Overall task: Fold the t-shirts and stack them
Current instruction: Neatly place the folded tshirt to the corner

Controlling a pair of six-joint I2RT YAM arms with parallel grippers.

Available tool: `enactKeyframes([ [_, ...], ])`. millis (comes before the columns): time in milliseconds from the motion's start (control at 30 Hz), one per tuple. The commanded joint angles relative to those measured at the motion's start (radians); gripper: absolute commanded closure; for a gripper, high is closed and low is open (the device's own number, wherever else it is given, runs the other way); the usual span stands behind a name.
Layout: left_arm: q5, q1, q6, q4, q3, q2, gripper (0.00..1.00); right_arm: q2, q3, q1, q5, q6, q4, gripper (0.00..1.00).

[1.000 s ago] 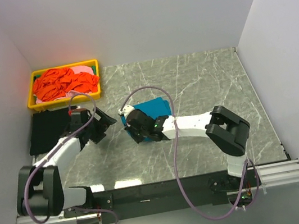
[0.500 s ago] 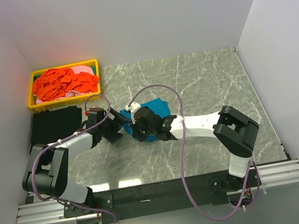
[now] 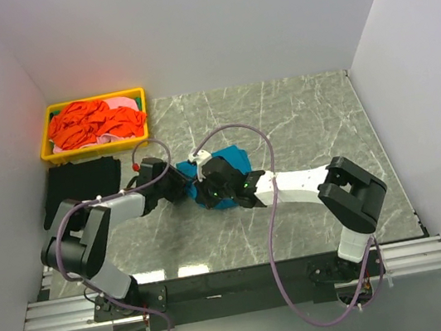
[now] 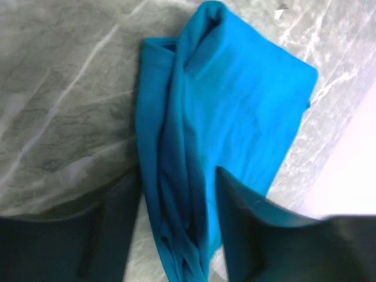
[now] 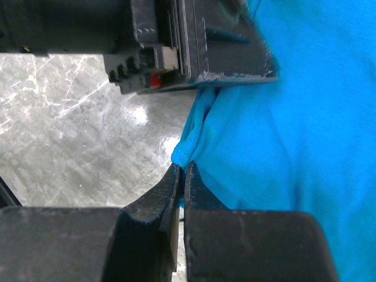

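The teal-blue t-shirt (image 3: 228, 169) lies bunched and partly folded on the marble table, between the two grippers. My right gripper (image 3: 206, 188) is shut on its near left edge; in the right wrist view the jaws (image 5: 183, 171) pinch the hem of the teal cloth (image 5: 305, 117). My left gripper (image 3: 180, 187) is open, its fingers astride the rumpled folded edge of the teal shirt (image 4: 235, 106), one finger (image 4: 111, 235) on each side. A black t-shirt (image 3: 78, 192) lies flat at the left. Orange-red shirts (image 3: 88, 123) and a pink one fill the tray.
The yellow plastic tray (image 3: 48, 117) stands at the back left corner. White walls close in the left, back and right sides. The left gripper's black body (image 5: 176, 41) sits close above the right gripper's jaws. Grey marble table top (image 3: 305, 118) extends to the right.
My left gripper has moved right from beside the black shirt to the teal shirt's left edge. The right gripper has shifted a little right and the teal shirt has bunched up.
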Motion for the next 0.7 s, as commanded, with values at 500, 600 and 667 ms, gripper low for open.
enactKeyframes([
  [500,-0.308,-0.014,0.519,-0.351,0.270,0.061,0.99,-0.090,-0.061,-0.009,0.041,0.041,0.040,0.33],
  [600,-0.435,-0.014,0.641,-0.458,0.330,0.040,0.99,-0.141,-0.115,-0.016,0.077,0.051,0.066,0.27],
  [667,-0.514,-0.013,0.724,-0.527,0.371,0.023,0.99,-0.170,-0.161,-0.035,0.094,0.069,0.103,0.22],
])
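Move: The left gripper is open astride the folded teal t-shirt's raised left edge, which lies between its fingers about 1 cm lower. The t-shirt's middle is some 10 cm to its right and level with it. The black folded cloth lies about 30 cm left and 4 cm farther out, the yellow bin roughly 24 cm left and 23 cm out. From the right gripper, already pinching the t-shirt's near-left corner, the left edge is about 6 cm ahead and 6 cm left. Sink the left gripper about 1 cm while shutting it on the t-shirt's left edge, then drag the cloth left about 5 cm and forward some 3 cm, rising slightly and rolling the hand's left side up some 35 degrees. As the left takes hold, open the right fingers, let go of the near-left corner and draw that hand a couple of centimetres right. ##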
